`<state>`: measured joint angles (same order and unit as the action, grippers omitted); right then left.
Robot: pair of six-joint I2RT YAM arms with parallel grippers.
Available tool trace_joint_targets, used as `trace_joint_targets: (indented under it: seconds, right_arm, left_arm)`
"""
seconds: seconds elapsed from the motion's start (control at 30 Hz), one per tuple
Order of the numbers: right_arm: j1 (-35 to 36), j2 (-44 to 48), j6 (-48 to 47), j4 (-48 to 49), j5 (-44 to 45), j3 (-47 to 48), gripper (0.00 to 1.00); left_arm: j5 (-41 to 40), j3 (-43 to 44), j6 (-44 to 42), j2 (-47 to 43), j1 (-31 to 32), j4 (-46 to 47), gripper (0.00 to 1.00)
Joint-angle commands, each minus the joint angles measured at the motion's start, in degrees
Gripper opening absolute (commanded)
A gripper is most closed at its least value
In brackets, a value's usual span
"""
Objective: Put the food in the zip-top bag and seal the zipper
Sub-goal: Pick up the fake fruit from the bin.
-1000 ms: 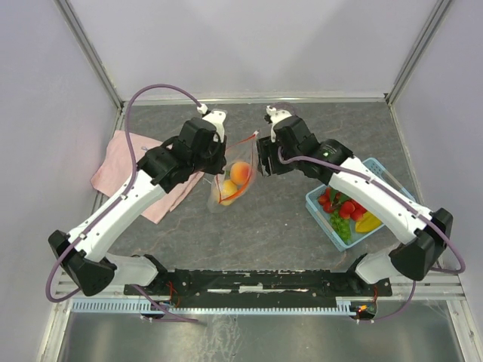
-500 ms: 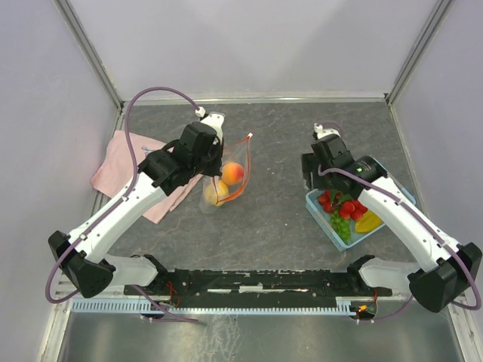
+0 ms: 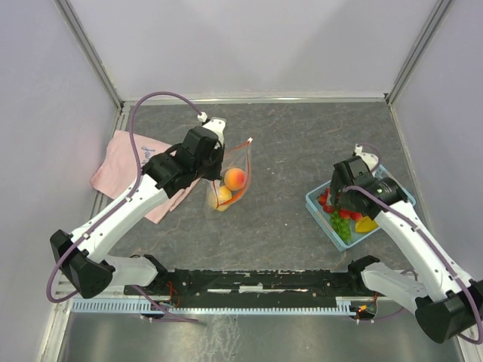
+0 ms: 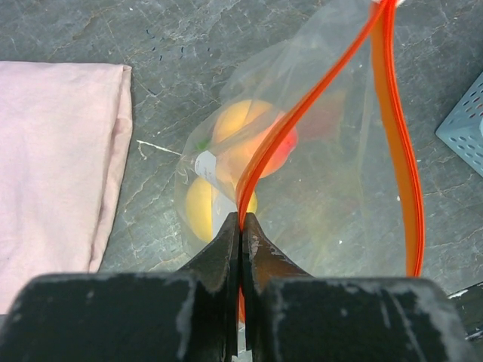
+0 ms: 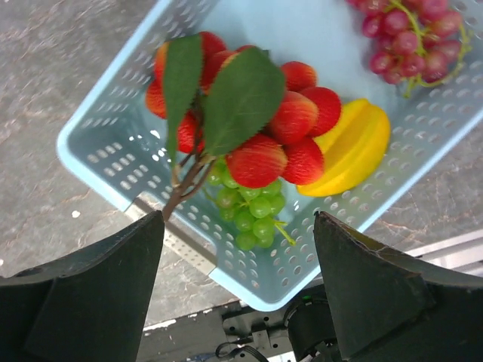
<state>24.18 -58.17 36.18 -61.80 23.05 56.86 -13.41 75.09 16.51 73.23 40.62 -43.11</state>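
Note:
The clear zip-top bag (image 3: 230,187) hangs from my left gripper (image 3: 217,157), which is shut on its orange-red zipper (image 4: 302,113). In the left wrist view the gripper (image 4: 241,219) pinches one side of the strip, and the mouth gapes open. Two orange-yellow round fruits (image 4: 241,128) lie inside the bag (image 4: 332,204). My right gripper (image 3: 343,197) hovers open over the light-blue basket (image 3: 315,202), holding nothing. Below the right gripper (image 5: 240,219) are green grapes (image 5: 253,215), red fruits with green leaves (image 5: 290,121), a yellow piece (image 5: 351,147) and red grapes (image 5: 411,38).
A pink cloth (image 3: 121,166) lies left of the bag under my left arm, its edge near the bag (image 4: 53,151). The basket (image 5: 98,151) sits by the table's near right edge, with the arms' base rail (image 3: 264,283) just in front of it.
My right arm left the bag's mouth and swung right and nearer, over the basket, its jaws widening. The left gripper kept its hold, and the bag sagged slightly nearer.

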Motion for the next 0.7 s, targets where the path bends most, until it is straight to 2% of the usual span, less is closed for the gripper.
trace_joint_targets:
  seconds: [0.0,0.23,0.43,0.67]
  right_arm:
    - [-2.93,3.86,6.27,1.02,6.07,-3.31,0.89]
    - [-9.57,3.90,7.46,4.79,1.30,-7.27,0.89]
    - [-18.04,3.62,7.53,7.15,-1.53,-11.21,0.89]
    - [-27.69,2.78,5.44,14.14,-11.19,-16.01,0.87]
  left_arm:
    - [0.14,-0.50,-2.49,-2.11,-0.19,3.43,0.03]
    - [1.14,-1.65,-2.71,-2.82,-0.64,4.40,0.03]
    - [1.37,-2.29,-2.62,-2.66,-1.10,4.74,0.03]
    - [2.30,-2.99,-2.63,-2.82,-1.83,5.31,0.03]
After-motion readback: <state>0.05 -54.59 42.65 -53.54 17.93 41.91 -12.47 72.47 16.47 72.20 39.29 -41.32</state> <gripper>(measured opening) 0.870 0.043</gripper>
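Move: The yellow star fruit in the bin lies about 10 cm to the right of the open right hand, about level with it fore and aft and some 10 cm below. The strawberries lie 4 cm ahead and 3 cm right, the green grapes 2 cm back and 2 cm right, both about 11 cm down. The red grapes are roughly 8 cm ahead and 18 cm right. From the left hand, the star fruit is some 43 cm right, 5 cm back and 18 cm lower. Touching nothing yet, the right hand heads across the bin towards the yellow star fruit: about 7 cm to the right and nearly as far down, sideways first, then sinking more steeply. Its wrist turns some 25 degrees clockwise on the way and its fingers stay wide open. The left hand keeps its pinch on the bag's orange rim. ##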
